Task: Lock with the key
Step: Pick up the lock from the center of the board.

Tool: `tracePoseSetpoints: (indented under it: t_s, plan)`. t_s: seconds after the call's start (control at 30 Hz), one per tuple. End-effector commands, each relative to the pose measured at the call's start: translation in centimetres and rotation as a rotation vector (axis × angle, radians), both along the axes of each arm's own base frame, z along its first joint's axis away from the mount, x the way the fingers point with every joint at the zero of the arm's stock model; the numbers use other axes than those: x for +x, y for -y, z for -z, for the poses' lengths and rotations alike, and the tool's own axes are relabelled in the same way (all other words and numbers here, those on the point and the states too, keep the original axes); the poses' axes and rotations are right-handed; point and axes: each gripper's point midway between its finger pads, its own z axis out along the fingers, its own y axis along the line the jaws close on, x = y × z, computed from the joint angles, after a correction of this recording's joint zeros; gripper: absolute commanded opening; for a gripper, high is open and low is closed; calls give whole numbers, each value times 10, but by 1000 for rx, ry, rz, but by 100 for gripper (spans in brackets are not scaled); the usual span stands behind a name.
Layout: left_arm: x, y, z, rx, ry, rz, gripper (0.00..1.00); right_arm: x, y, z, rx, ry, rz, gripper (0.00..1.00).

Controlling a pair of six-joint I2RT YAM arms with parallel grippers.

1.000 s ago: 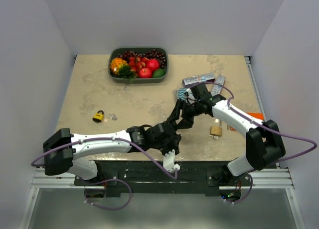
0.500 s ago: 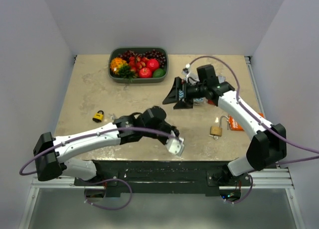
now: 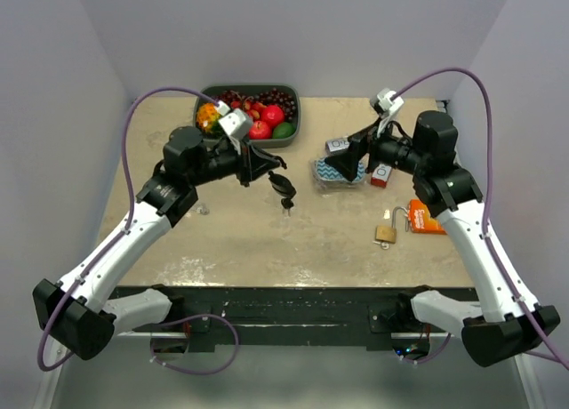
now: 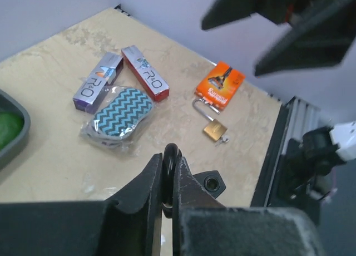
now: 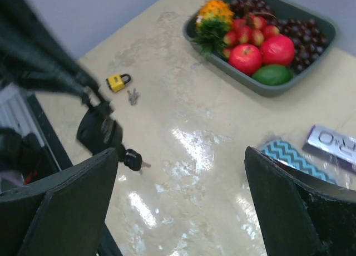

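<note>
A black padlock (image 3: pixel 279 182) hangs above the table by its shackle (image 4: pixel 169 154), and my left gripper (image 3: pixel 265 171) is shut on that shackle. Its body (image 4: pixel 214 183) shows just past the closed jaws in the left wrist view. A black-headed key (image 3: pixel 286 201) sticks out of the lock's lower end and also shows in the right wrist view as the key (image 5: pixel 133 159). My right gripper (image 3: pixel 345 164) is wide open and empty, raised over the chevron pouch to the right of the lock. The black padlock (image 5: pixel 100 131) sits at the left of its view.
A brass padlock (image 3: pixel 386 233) with its shackle open lies at front right beside an orange box (image 3: pixel 425 217). A chevron pouch (image 4: pixel 122 112) and two boxes (image 4: pixel 144 73) lie behind it. A fruit tray (image 3: pixel 297 116) stands at the back. A yellow padlock (image 5: pixel 118 82) with keys (image 5: pixel 132 96) lies at left.
The two grippers were together at the table's front middle. My left arm has lifted and swung back-left with the black padlock. My right gripper has opened wide and drawn back right.
</note>
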Motion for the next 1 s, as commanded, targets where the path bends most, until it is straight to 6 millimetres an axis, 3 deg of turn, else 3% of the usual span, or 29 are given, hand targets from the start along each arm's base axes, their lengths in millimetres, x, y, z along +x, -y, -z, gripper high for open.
tracePoseSetpoints:
  t_s: [0.0,0.1,0.33,0.4,0.43,0.53,0.57,0.67,0.87,0.97]
  plan:
    - [-9,-9,-75,-379,-109,34,0,-38,-20,16,-65,118,-300,99]
    - [-6,-15,-79,-416,-128,2,0,-48,-28,26,-42,97,-346,99]
    - [-4,-16,-81,-438,-182,-18,0,-66,-61,26,-56,221,-429,99]
    - [6,-20,-71,-425,-233,-90,0,-61,-63,25,-72,254,-399,99]
    - [11,-23,-69,-426,-255,-128,0,-46,-57,25,-92,265,-309,99]
    - [33,-41,-44,-431,-399,-298,0,-30,-45,20,-112,303,-182,99]
    - [42,-50,-22,-405,-482,-404,0,-29,-43,22,-117,301,-169,99]
    - [57,-73,16,-377,-627,-592,0,-31,-43,29,-142,288,-193,99]
    - [59,-84,41,-412,-825,-730,0,-20,-44,37,-178,271,-159,99]
    - [57,-80,40,-468,-906,-731,0,-16,-56,40,-198,276,-151,99]
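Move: The black lock already hangs by its shackle from the left fingers; the silver keys lie about 22 cm to the left hand's left, 2 ahead and 23 below, with the yellow lock some 29 left, 2 ahead. From the open right hand, the black lock is roughly 16 cm left, level fore and aft, 8 below; the patterned pouch lies about 14 ahead, 2 left and 24 down. Left hand carries the pinched lock about 9 cm left, down and forward, tipping; open right drifts left, down. ##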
